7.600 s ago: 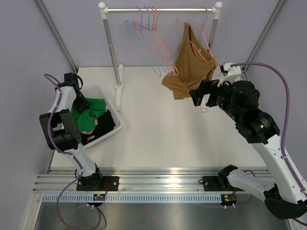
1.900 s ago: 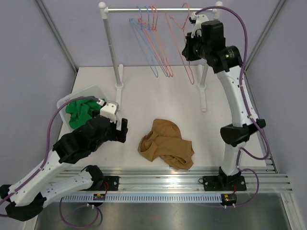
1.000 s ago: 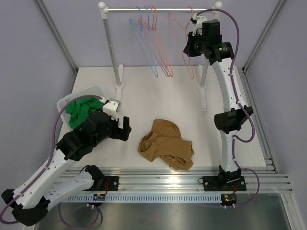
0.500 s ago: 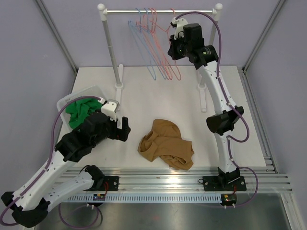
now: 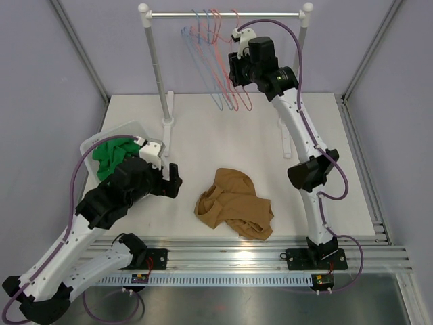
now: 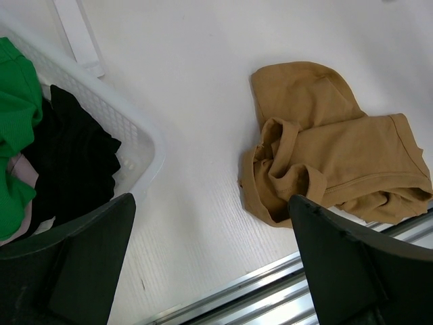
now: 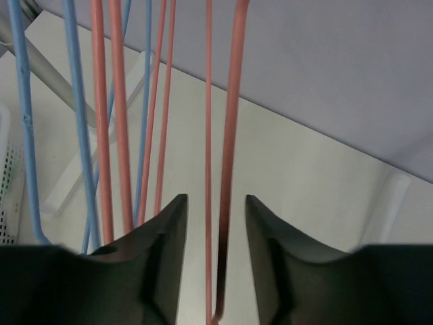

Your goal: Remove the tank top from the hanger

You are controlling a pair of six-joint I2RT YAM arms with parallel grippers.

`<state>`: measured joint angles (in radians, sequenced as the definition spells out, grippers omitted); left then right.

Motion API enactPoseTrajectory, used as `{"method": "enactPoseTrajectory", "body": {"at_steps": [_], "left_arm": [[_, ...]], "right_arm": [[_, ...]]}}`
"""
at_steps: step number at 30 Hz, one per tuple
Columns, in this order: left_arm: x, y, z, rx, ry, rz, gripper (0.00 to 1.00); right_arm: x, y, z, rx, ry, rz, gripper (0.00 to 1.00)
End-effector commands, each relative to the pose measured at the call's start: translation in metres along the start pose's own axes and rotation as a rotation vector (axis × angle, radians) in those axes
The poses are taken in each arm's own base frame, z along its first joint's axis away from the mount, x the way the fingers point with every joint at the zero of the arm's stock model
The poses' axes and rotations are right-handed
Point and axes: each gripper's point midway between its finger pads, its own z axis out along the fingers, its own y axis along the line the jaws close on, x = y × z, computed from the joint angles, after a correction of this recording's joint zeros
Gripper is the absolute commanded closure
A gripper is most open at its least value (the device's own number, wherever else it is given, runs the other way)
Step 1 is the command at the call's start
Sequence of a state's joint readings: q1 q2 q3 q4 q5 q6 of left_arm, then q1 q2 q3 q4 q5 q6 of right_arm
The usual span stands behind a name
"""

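Observation:
The tan tank top (image 5: 233,208) lies crumpled on the white table, off the hanger; in the left wrist view the tank top (image 6: 338,156) sits ahead and to the right. My left gripper (image 5: 174,181) hovers high above the table, left of it, and that same left gripper (image 6: 213,261) is open and empty. My right gripper (image 5: 234,68) is raised to the rack. The bare pink hanger (image 7: 229,135) hangs between the parted fingers of this right gripper (image 7: 215,213), with a gap on each side. The same hanger (image 5: 242,88) is on the rail.
Several other blue and pink hangers (image 5: 206,47) hang on the rail (image 5: 176,13) just left of the right gripper. The rack's posts (image 5: 159,74) stand on the table's far half. A white basket (image 5: 90,143) with green and black clothes sits at the left.
The right gripper has slid the pink hanger left along the rail toward the other hangers, and its jaws have opened off the wire. The left arm has moved up from the basket and over the table.

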<state>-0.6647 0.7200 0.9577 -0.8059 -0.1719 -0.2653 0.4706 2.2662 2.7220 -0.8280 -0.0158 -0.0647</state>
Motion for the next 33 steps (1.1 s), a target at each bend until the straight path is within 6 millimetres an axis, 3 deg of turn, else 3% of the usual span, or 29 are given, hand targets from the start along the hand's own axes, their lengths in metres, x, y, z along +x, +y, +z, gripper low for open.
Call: {"method": "enactPoseTrajectory", "body": {"at_steps": [1,2,4,8,9,11,12,13,14,15,16,17,18,19,21,22,23,24,25,26,27,28,30,33], "left_arm": [[-0.013,-0.009,0.002,0.049,-0.043,0.000,0.01],[-0.017,-0.010,0.000,0.052,-0.052,-0.005,0.01],[-0.017,-0.011,0.002,0.046,-0.036,-0.026,0.01],[-0.021,-0.012,0.009,0.017,-0.007,-0.095,0.01],[-0.024,-0.013,0.010,0.014,-0.010,-0.115,0.01],[-0.021,-0.021,0.020,0.010,0.012,-0.155,0.01],[-0.017,-0.034,0.028,0.025,0.033,-0.166,0.01],[-0.015,-0.042,0.033,0.030,0.041,-0.162,0.01],[-0.013,-0.048,0.039,0.024,0.043,-0.154,0.01],[-0.011,-0.068,0.044,0.063,0.053,-0.144,0.01],[-0.002,-0.078,0.058,0.057,0.095,-0.122,0.01],[0.004,-0.085,0.066,0.054,0.120,-0.106,0.01],[0.005,-0.094,0.073,0.058,0.126,-0.103,0.01],[0.009,-0.106,0.077,0.074,0.141,-0.084,0.01],[0.026,-0.123,0.099,0.084,0.197,-0.054,0.01],[0.029,-0.134,0.104,0.102,0.213,-0.041,0.01],[0.045,-0.140,0.117,0.095,0.264,-0.017,0.01],[0.052,-0.146,0.125,0.095,0.285,0.000,0.01],[0.058,-0.153,0.129,0.101,0.306,0.017,0.01],[0.064,-0.161,0.133,0.120,0.331,0.023,0.01],[0.082,-0.169,0.146,0.127,0.376,0.049,0.01],[0.090,-0.174,0.150,0.141,0.397,0.058,0.01],[0.116,-0.183,0.165,0.149,0.458,0.077,0.01],[0.150,-0.187,0.182,0.135,0.538,0.098,0.01]], "right_arm": [[-0.028,-0.005,-0.035,0.057,-0.059,-0.043,0.48],[-0.040,-0.011,-0.050,0.087,-0.086,-0.042,0.36],[-0.048,-0.018,-0.064,0.107,-0.101,-0.036,0.30],[-0.079,-0.032,-0.119,0.171,-0.179,-0.026,0.28],[-0.083,-0.035,-0.130,0.183,-0.189,-0.023,0.22],[-0.092,-0.037,-0.161,0.200,-0.222,-0.012,0.09],[-0.083,-0.037,-0.162,0.202,-0.199,-0.009,0.01],[-0.094,-0.038,-0.192,0.211,-0.245,0.001,0.01],[-0.092,-0.036,-0.202,0.206,-0.252,0.016,0.01],[-0.073,-0.037,-0.195,0.209,-0.210,0.019,0.01],[-0.081,-0.036,-0.230,0.213,-0.267,0.035,0.00],[-0.075,-0.035,-0.239,0.211,-0.276,0.063,0.01],[-0.048,-0.034,-0.229,0.206,-0.236,0.070,0.00],[-0.054,-0.029,-0.266,0.181,-0.310,0.083,0.01],[-0.036,-0.026,-0.283,0.171,-0.329,0.150,0.01],[-0.016,-0.023,-0.296,0.159,-0.323,0.174,0.00],[-0.004,-0.019,-0.301,0.142,-0.310,0.199,0.01],[0.023,-0.017,-0.296,0.138,-0.244,0.205,0.00],[0.029,-0.012,-0.311,0.113,-0.257,0.217,0.00],[0.039,-0.009,-0.314,0.097,-0.241,0.219,0.01],[0.059,-0.006,-0.310,0.086,-0.200,0.218,0.01],[0.063,-0.002,-0.321,0.066,-0.214,0.218,0.01],[0.080,0.001,-0.321,0.049,-0.185,0.219,0.01],[0.089,0.014,-0.334,-0.020,-0.187,0.219,0.00]]}}
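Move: The brown tank top lies spread on the table some 19 cm to the left hand's right, about 2 cm nearer the base and 22 cm below; the laundry basket is about 13 cm ahead of this hand, 17 cm to its left and 20 cm below. The right hand, fingers already parting, has the emptied pink hanger practically between its pads, its middle about 3 cm lower, with the other hangers some 6 cm to its left, level in depth. The right fingers open wide and come free of the pink hanger; that hand draws back about 30 cm and to the right from the rack, rising first, then sinking again. The left hand, staying open, swings some 20 cm right and almost as far down over the brown tank top, fingers tipping steeper by about 30 degrees; contact with the cloth can't be seen. ##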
